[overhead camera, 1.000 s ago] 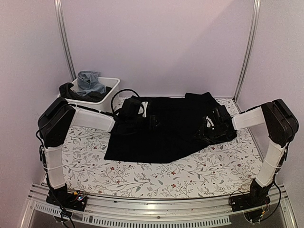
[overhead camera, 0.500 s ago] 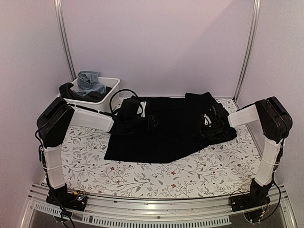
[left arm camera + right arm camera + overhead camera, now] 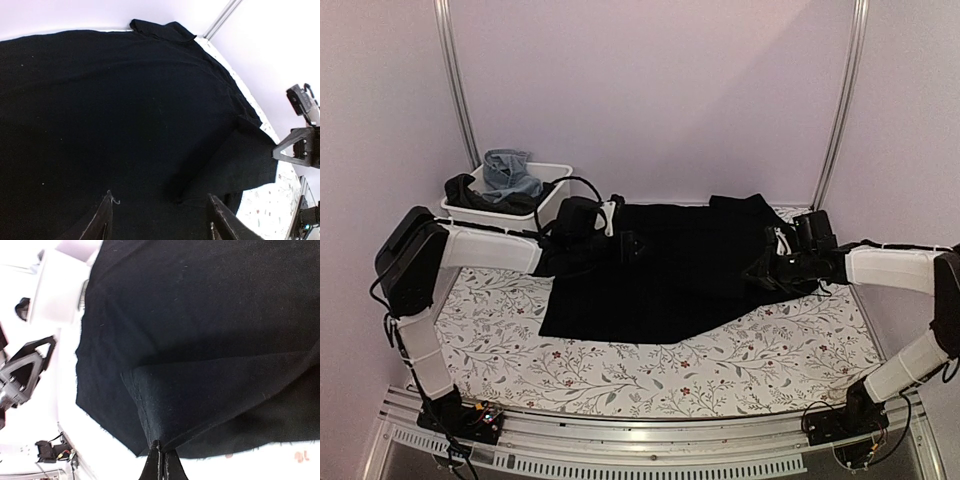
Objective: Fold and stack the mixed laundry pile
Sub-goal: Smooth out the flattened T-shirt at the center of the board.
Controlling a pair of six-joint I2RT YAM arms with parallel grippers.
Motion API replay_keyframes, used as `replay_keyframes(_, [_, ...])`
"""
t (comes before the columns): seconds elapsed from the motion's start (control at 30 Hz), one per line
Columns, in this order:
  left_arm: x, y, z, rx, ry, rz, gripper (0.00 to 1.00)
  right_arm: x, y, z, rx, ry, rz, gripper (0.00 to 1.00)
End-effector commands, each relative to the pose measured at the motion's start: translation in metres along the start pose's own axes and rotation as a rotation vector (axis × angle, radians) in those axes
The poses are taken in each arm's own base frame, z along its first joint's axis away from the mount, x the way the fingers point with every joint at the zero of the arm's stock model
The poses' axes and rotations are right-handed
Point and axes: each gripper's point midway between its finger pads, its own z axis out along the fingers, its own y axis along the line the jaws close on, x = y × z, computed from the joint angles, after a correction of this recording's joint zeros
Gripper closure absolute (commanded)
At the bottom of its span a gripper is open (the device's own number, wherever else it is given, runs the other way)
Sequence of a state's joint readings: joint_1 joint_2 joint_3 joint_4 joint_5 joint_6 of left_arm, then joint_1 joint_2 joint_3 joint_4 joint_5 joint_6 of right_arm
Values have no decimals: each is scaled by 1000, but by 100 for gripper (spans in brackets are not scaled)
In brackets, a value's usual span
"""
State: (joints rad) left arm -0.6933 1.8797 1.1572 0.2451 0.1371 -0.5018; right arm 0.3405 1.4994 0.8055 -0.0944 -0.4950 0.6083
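Note:
A large black cloth (image 3: 650, 285) lies spread on the flower-print table (image 3: 650, 375). In the right wrist view my right gripper (image 3: 161, 460) is shut on a folded-over hem of the black cloth (image 3: 200, 395), near its right edge. The top view shows that right gripper (image 3: 767, 272) low over the cloth's right side. My left gripper (image 3: 627, 246) hovers over the cloth's far left part. Its fingers (image 3: 104, 216) stand apart above flat black cloth (image 3: 125, 110), with nothing between them. Light blue jeans (image 3: 510, 172) and dark clothes (image 3: 468, 190) sit in the bin.
A white plastic bin (image 3: 525, 212) stands at the far left corner of the table. Metal frame posts (image 3: 840, 100) rise at both back corners. An aluminium rail (image 3: 650, 440) runs along the near edge by the arm bases.
The right gripper closed on the cloth's edge while its arm stretched out low across the right side. The left arm shifted slightly toward the far left.

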Motion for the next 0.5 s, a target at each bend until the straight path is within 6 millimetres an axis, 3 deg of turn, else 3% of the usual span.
replay_keyframes(0.0, [-13, 0, -23, -13, -35, 18, 38, 37, 1, -43, 16, 2, 61, 100])
replay_keyframes(0.23, [4, -5, -42, -25, -4, 51, 37, 98, -6, -118, 48, -40, 173, 100])
replay_keyframes(0.3, [11, -7, -44, -39, 12, 67, 37, 116, -8, -131, 35, -40, 218, 100])
replay_keyframes(0.47, [30, -9, -47, -56, 55, 72, 37, 153, -31, -142, 76, -12, 327, 100])
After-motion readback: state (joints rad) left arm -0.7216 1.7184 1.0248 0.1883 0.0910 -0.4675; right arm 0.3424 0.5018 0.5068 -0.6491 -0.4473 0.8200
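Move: The T-shirt's near right corner is already pinched in the right hand. The bare board it is being taken to lies about 20 cm back, 7 cm to the right and 10 cm below. The shirt's middle is some 7 cm ahead and 15 cm left of this hand, the bend in its near hem about 14 cm back and 16 cm left, both also 10 cm down. From the left hand that bare board is about 26 cm back, 32 cm right and 13 cm below. The shirt's near right corner, still pinched in the shut right fingers, is pulled quickly back and a little to the right, some 16 cm towards the robot, out over the bare board, rising about 6 cm on the way. The left hand, open and empty over the cloth, draws back about 4 cm and a little left. ##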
